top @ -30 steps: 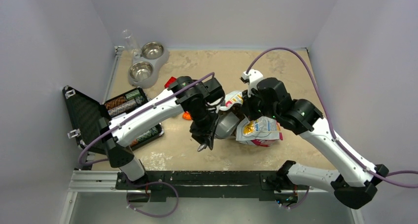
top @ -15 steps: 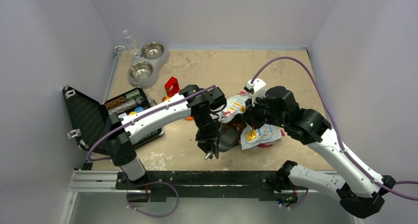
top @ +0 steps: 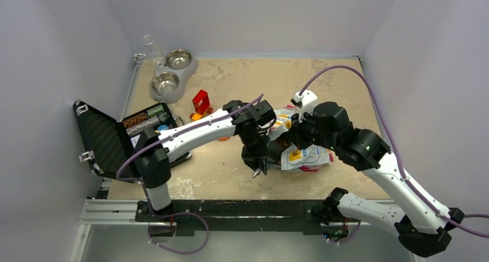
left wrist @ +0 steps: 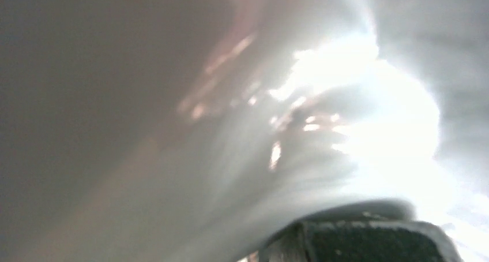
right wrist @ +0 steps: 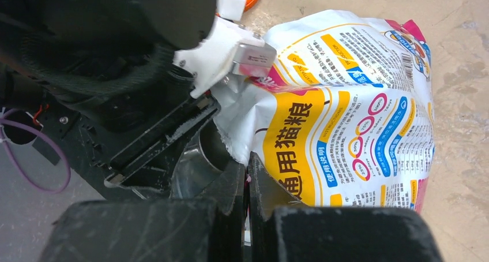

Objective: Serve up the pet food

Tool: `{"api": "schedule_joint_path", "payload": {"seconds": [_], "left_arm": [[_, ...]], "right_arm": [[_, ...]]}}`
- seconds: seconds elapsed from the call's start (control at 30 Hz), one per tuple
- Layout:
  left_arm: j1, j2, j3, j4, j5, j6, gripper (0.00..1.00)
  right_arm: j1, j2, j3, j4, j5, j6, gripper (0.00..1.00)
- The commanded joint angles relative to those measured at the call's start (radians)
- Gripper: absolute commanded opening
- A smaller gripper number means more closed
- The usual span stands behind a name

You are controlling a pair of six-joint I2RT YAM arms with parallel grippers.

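A white, yellow and pink pet food bag [top: 308,156] lies on the tan table right of the middle; it also shows in the right wrist view [right wrist: 357,123]. My right gripper [right wrist: 247,175] is shut on the torn edge of its mouth and holds it up; it also shows in the top view [top: 292,139]. My left gripper [top: 258,163] is at the bag's mouth, shut on a metal scoop [right wrist: 199,158] whose cup sits just inside the opening. The left wrist view shows only a blurred silvery surface. The pet food shows brown in the bag's open mouth in the top view.
A grey stand with two steel bowls [top: 172,73] and a clear bottle [top: 151,45] is at the back left. An open black case [top: 102,136] of small items lies at the left. A red block [top: 200,100] and an orange piece [top: 222,138] lie between.
My left arm has moved down, lowering the scoop into the bag's mouth. My right gripper has kept its hold on the bag's edge and shifted slightly toward the front.
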Motion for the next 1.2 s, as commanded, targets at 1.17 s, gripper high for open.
{"api": "schedule_joint_path", "payload": {"seconds": [1.17], "left_arm": [[0.11, -0.286, -0.53, 0.982, -0.186, 0.001, 0.0]], "right_arm": [[-0.001, -0.121, 0.03, -0.031, 0.147, 0.061, 0.0]]}}
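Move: The left hand holds the scoop by its handle, with the bowl of the scoop already in the bag's mouth. The pet food showing there lies about 8 cm ahead of that hand, 8 cm to its right and some 7 cm lower. The bulk of the bag is about 18 cm to its right and 5 cm ahead; the orange track is some 14 cm left and 11 cm ahead, on the table. From the right hand, pinching the bag's edge, the food is about 4 cm left, 2 cm back and 12 cm below. Keeping its grip on the scoop handle, the left hand first eases about 2 cm left and sinks slightly, then drives the scoop some 7 cm right and 5 cm forward within the bag's mouth, before drawing about 3 cm back to the left and sinking, its fingertips tilting right and forward to end some 25 degrees round. Meanwhile the right hand stays shut on the bag's edge and draws it about 3 cm to the right, away from the scoop hand's side, turning slightly clockwise. ##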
